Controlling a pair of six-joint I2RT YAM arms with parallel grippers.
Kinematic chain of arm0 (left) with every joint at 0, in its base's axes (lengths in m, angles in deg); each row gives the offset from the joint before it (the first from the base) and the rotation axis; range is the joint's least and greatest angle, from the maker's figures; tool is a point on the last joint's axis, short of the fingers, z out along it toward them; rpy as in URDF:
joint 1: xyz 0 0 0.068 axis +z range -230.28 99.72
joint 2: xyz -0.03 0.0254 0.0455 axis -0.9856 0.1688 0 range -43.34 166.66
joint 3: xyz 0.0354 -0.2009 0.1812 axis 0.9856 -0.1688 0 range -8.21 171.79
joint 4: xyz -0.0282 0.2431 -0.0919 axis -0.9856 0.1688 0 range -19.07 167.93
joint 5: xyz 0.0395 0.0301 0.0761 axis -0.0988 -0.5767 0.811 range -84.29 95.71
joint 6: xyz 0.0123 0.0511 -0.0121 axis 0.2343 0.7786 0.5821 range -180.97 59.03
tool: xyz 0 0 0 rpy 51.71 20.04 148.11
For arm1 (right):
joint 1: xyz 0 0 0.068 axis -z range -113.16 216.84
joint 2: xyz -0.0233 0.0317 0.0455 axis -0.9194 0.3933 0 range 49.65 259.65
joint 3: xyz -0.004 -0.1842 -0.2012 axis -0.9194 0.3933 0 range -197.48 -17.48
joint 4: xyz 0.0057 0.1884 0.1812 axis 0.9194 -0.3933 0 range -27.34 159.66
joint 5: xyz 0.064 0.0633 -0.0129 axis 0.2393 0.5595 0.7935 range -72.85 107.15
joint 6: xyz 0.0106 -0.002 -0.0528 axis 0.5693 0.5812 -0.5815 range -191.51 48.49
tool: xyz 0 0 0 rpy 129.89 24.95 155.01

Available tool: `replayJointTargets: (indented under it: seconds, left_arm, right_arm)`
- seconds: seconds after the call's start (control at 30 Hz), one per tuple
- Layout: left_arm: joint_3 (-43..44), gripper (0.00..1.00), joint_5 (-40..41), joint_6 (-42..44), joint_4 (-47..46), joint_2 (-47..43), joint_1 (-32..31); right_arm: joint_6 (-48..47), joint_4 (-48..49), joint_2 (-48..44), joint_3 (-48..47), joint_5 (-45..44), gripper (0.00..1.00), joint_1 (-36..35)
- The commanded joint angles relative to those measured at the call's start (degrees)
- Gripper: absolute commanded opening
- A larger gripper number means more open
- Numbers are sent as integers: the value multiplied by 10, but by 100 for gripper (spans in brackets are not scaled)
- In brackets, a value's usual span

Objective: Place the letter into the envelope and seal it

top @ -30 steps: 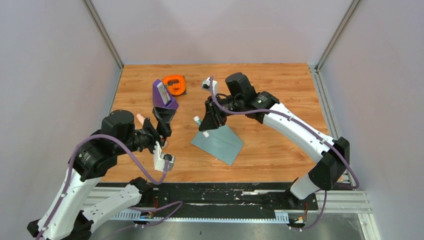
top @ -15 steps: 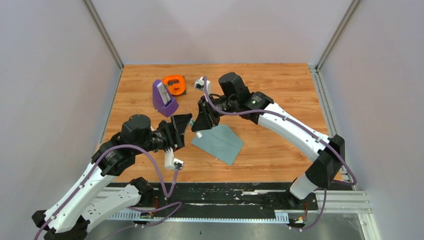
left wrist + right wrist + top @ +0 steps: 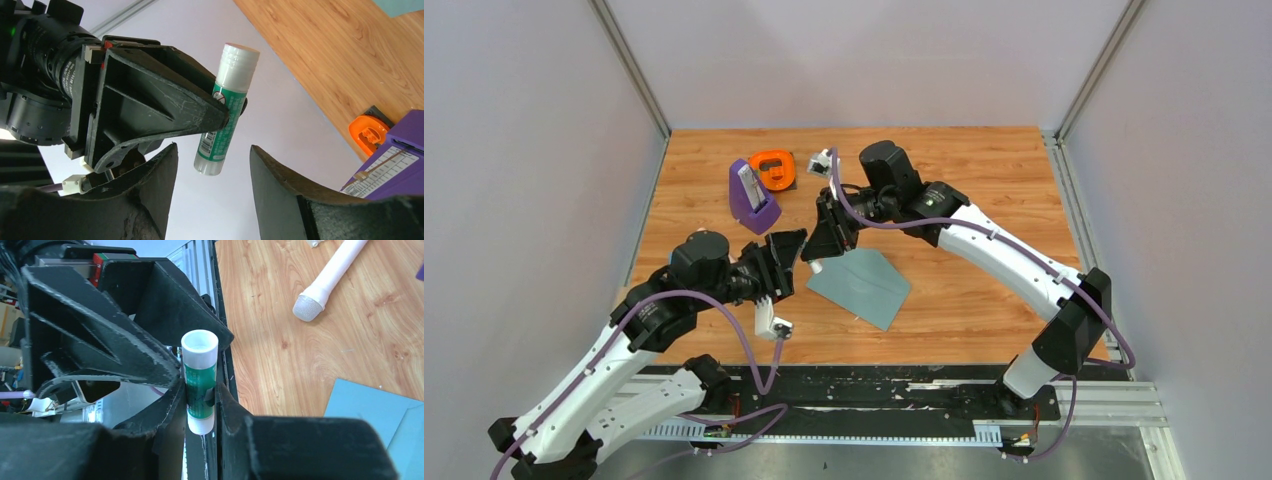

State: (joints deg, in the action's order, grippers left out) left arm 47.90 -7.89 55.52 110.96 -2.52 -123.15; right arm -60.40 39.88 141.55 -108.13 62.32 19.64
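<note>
The grey-teal envelope point(image 3: 861, 287) lies flat on the wood, flap side up; its corner also shows in the right wrist view point(image 3: 380, 410). The letter is not in view. My right gripper point(image 3: 822, 250) point(image 3: 199, 390) hovers left of the envelope, shut on a green-and-white glue stick point(image 3: 200, 375) point(image 3: 227, 107). My left gripper point(image 3: 792, 252) point(image 3: 212, 150) faces it, open, its fingers point(image 3: 160, 180) on either side of the stick's lower end without touching it.
A purple holder point(image 3: 752, 197) and an orange tape dispenser point(image 3: 773, 167) stand at the back left. A white cylinder with a grey end point(image 3: 327, 282) lies on the wood near the left arm. Walls close in the table's sides and back.
The left arm swung right and brought its gripper up to the glue stick, its jaws narrowing. The right gripper shifted slightly left with the stick.
</note>
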Motion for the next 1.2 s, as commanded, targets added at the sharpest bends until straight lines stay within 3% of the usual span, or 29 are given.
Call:
replayJointTargets:
  seconds: [0.0, 0.1, 0.37, 0.43, 0.5, 0.53, 0.6, 0.63, 0.77, 0.8, 0.83, 0.97, 1.17]
  left_arm:
    - [1, 60, 8, 111, 1, 4, -5]
    - [-1, 51, 7, 118, 1, 4, -6]
    - [0, 46, 5, 122, 0, 8, -6]
    - [-4, 39, 2, 125, 0, 4, -7]
    - [-6, 26, 1, 118, 0, 1, -7]
    - [-5, 9, 4, 101, 0, 0, -7]
    - [-1, 0, 22, 57, 0, 1, -7]
    - [1, 0, 38, 37, 1, 2, -7]
    - [32, 0, 88, -141, 41, 22, -7]
    - [56, 0, 97, -239, 71, 31, -7]
    - [68, 0, 113, -347, 91, 56, -7]
    - [139, 0, 111, -600, 209, 139, -7]
    - [154, 0, -17, -786, 246, 167, -7]
  right_arm:
    - [8, 38, -2, -22, 31, 0, -7]
    - [9, 46, -1, -24, 39, 0, -7]
    - [11, 56, 15, -40, 32, 0, -7]
    - [13, 60, 19, -47, 30, 0, -7]
    - [13, 61, 22, -51, 26, 0, -7]
    - [11, 62, 19, -51, 22, 1, -6]
    - [1, 62, 4, -40, -8, 22, -6]
    - [-7, 63, -7, -30, -27, 39, -6]
    - [-40, 79, -75, 32, -109, 71, -3]
    - [-47, 90, -96, 52, -129, 75, -4]
    - [-55, 103, -115, 76, -148, 77, -4]
    - [-81, 156, -190, 163, -206, 81, -3]
    - [-97, 198, -214, 211, -208, 81, -3]
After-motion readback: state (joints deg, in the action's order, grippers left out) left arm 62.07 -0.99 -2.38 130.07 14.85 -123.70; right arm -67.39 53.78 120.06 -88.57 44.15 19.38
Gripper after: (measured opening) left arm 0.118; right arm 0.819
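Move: The glue stick is already between the left gripper's open fingers, its middle about 3 cm below that hand and 1 cm to its right; the right gripper still pinches it around its middle. The envelope lies some 28 cm below the left hand, 9 cm right and 2 cm ahead. From the left hand, the microphone is about 18 cm left and 6 cm ahead, the purple metronome 13 cm left and 18 cm ahead. Close the left gripper on the glue stick's base end while the right keeps its pinch, then open the right fingers wide and draw that hand about 5 cm to the right, rising a little. With the stick held, lower the left hand about 7 cm with a slight drift left, swinging its wrist some 65 degrees so the fingers point more steeply down. ##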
